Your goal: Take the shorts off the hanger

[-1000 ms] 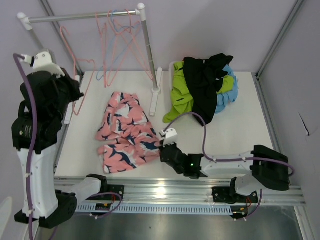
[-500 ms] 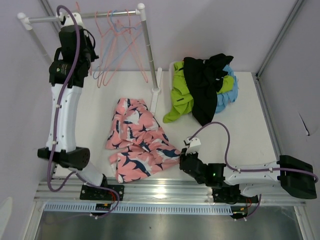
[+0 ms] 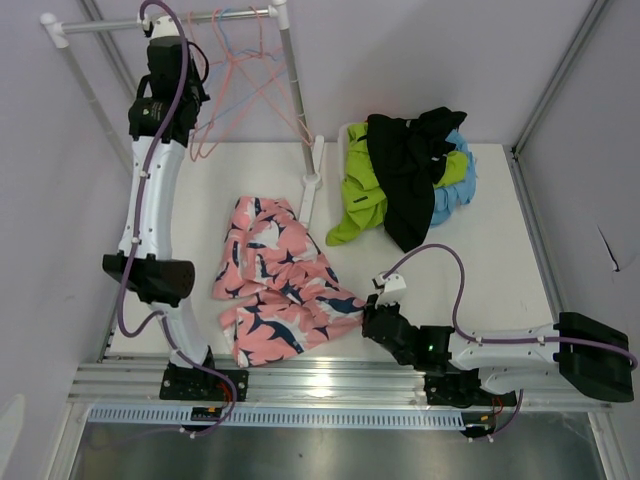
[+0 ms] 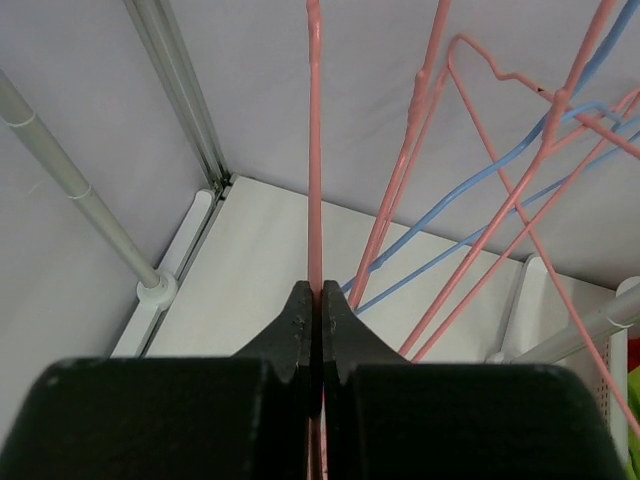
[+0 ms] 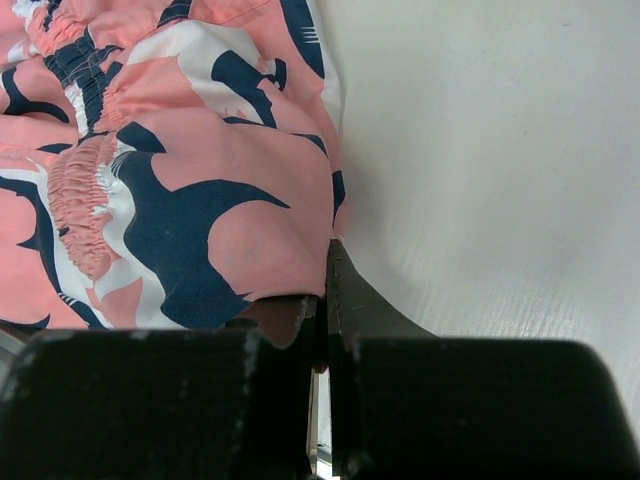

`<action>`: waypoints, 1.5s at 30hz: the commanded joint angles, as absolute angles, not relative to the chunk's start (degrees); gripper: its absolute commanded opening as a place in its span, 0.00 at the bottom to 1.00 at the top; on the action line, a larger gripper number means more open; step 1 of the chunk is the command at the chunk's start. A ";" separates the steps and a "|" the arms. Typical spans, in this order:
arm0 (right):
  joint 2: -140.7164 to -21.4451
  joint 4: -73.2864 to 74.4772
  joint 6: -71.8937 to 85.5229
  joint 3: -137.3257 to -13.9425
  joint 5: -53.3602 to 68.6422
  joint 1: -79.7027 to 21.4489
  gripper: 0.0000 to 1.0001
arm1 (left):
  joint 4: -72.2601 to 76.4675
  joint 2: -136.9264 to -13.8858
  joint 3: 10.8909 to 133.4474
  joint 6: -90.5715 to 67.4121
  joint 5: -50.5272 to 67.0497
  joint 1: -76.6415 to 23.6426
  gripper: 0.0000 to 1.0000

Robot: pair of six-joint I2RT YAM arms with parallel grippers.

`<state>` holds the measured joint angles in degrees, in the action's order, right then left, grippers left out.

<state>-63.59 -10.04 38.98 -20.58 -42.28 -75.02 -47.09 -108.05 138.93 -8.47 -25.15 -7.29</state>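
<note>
The pink shorts [image 3: 272,285] with dark-blue shapes lie crumpled on the white table, off any hanger. In the right wrist view the pink shorts [image 5: 200,170] have their edge pinched in my right gripper [image 5: 322,290], which is shut on it. That right gripper [image 3: 375,315] is low, near the front edge. My left gripper [image 3: 198,80] is raised to the rail [image 3: 215,16]. In the left wrist view the left gripper [image 4: 320,292] is shut on a pink hanger [image 4: 314,150]. Whether its hook sits on the rail is hidden.
Black [image 3: 405,170], lime green [image 3: 360,195] and light blue [image 3: 455,195] shorts are piled in a white basket [image 3: 347,132] at the back right. Several bare pink hangers and a blue hanger [image 4: 480,190] hang tangled on the rack. Its post [image 3: 292,90] and foot [image 3: 310,190] stand mid-table.
My left arm swung from the left side up to the rail, carrying the pink hanger. My right gripper dragged the pink shorts right and toward the front edge, then stayed still.
</note>
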 commanded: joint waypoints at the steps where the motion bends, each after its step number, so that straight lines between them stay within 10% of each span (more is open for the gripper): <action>1: -62.84 -11.78 39.46 -20.83 -44.03 -74.71 0.00 | -44.74 -107.50 134.60 -8.61 -25.49 -6.77 0.00; 14: -55.72 -2.55 39.73 -24.43 -47.37 -75.14 0.00 | -38.15 -92.21 109.52 -11.60 -21.10 -6.68 0.20; 24: -53.71 5.18 35.08 -32.68 -55.62 -78.14 0.00 | -35.42 -81.84 97.38 -12.30 -19.78 -6.59 0.98; 33: -52.46 -2.72 10.32 -54.09 -45.38 -61.98 0.00 | -37.97 -67.78 88.34 -16.08 -13.37 -6.68 0.99; 45: -78.90 -6.42 -1.84 -99.01 -28.76 -40.79 0.00 | -41.05 -50.65 76.74 -16.52 -4.67 -6.77 0.99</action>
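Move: From the right hand, already gripping the pink shorts' corner, the clothes-filled basket is roughly 40 cm ahead and 13 cm right, about level; the spread shorts centre about 13 cm ahead, 17 cm left and 6 cm below. The left hand holds a hanger; the rail's middle is about 7 cm ahead, 5 cm left and 15 cm above, the other hangers some 5 cm ahead, 8 cm right and 2 cm up. The left fingers let go of the pink hanger after lowering it about 9 cm onto the rail; opening wide, the hand withdraws some 20 cm back. The right hand keeps its pinch on the shorts, rises slowly and then fast, some 45 cm in all, while carrying them forward over the table on the basket's side, its fingers tipping up nearly 40 degrees. ##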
